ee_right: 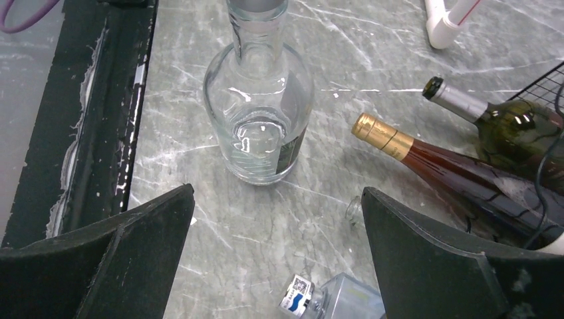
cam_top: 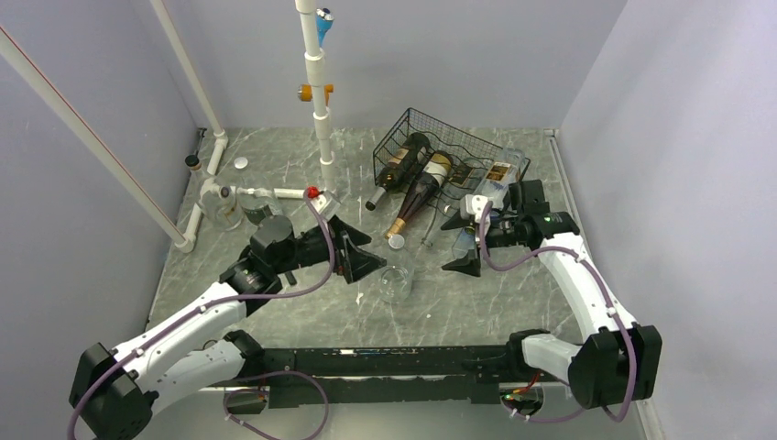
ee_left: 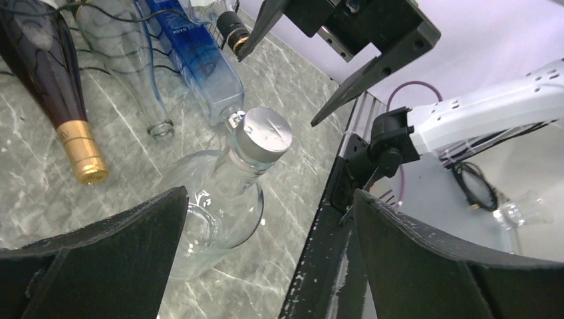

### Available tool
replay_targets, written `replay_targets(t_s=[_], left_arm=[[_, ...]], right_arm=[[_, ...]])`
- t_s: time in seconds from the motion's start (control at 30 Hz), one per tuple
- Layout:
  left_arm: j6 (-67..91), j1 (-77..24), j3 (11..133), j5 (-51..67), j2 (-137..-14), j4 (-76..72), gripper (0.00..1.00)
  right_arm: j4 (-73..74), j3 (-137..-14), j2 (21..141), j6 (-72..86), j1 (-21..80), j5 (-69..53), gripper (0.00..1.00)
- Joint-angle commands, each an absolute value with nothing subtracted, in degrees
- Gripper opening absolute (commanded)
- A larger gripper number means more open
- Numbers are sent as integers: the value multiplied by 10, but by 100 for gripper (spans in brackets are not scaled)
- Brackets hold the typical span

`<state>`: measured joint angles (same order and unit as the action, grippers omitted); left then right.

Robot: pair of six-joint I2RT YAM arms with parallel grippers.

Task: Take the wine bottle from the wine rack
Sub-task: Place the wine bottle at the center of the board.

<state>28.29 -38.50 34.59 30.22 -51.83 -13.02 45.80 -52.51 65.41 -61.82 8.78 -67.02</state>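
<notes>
The black wire wine rack stands at the back right of the table. An amber wine bottle with gold foil lies in it, neck out over the table, beside a dark green bottle. On the table in front, a clear glass bottle with a silver cap stands upright. My left gripper is open just left of it, with the bottle by its left finger and untouched. To the right, my right gripper is open and faces the clear bottle, with nothing between its fingers.
A blue-tinted square bottle and an empty clear bottle also lie in the rack. A white pipe frame rises at the back, with glass jars at its left foot. A black rail runs along the near edge.
</notes>
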Motion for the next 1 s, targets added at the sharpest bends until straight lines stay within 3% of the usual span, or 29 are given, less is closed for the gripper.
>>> replay_targets(t_s=[0.0,0.33,0.97], left_arm=[[195,-415,343,256,-499,-150,100],[34,-511,316,111,-513,-213,100],[-54,-560,241,55,-623,-481,99]], right_arm=[[483,-546,634,-647,60,-729,100],[479,-540,633,-647,34,-741,100],[471,-530,636,-648,18,-742,100]])
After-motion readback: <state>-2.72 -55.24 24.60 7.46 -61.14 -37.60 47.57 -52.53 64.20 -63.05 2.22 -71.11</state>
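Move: The upright clear bottle stands about 6 cm to the right of the open left hand and 2 cm ahead, its middle some 13 cm lower. From that bottle, the gold-necked bottle lies about 25 cm farther out and 7 cm to the right; the blue bottle lies roughly 12 cm farther out and 18 cm to the right. From the right hand, the clear bottle is about 12 cm to the left, level with it and 8 cm below. Rightward and down, about 4 cm each, the left hand closes in on the neck of the upright clear bottle, easing back slightly before coming a little forward. It rolls some 30 degrees about its finger line, clockwise as seen from behind the hand, so the wide-open fingers come to straddle the neck. The right hand, also open, draws off another 2 cm to the right and slightly up. ##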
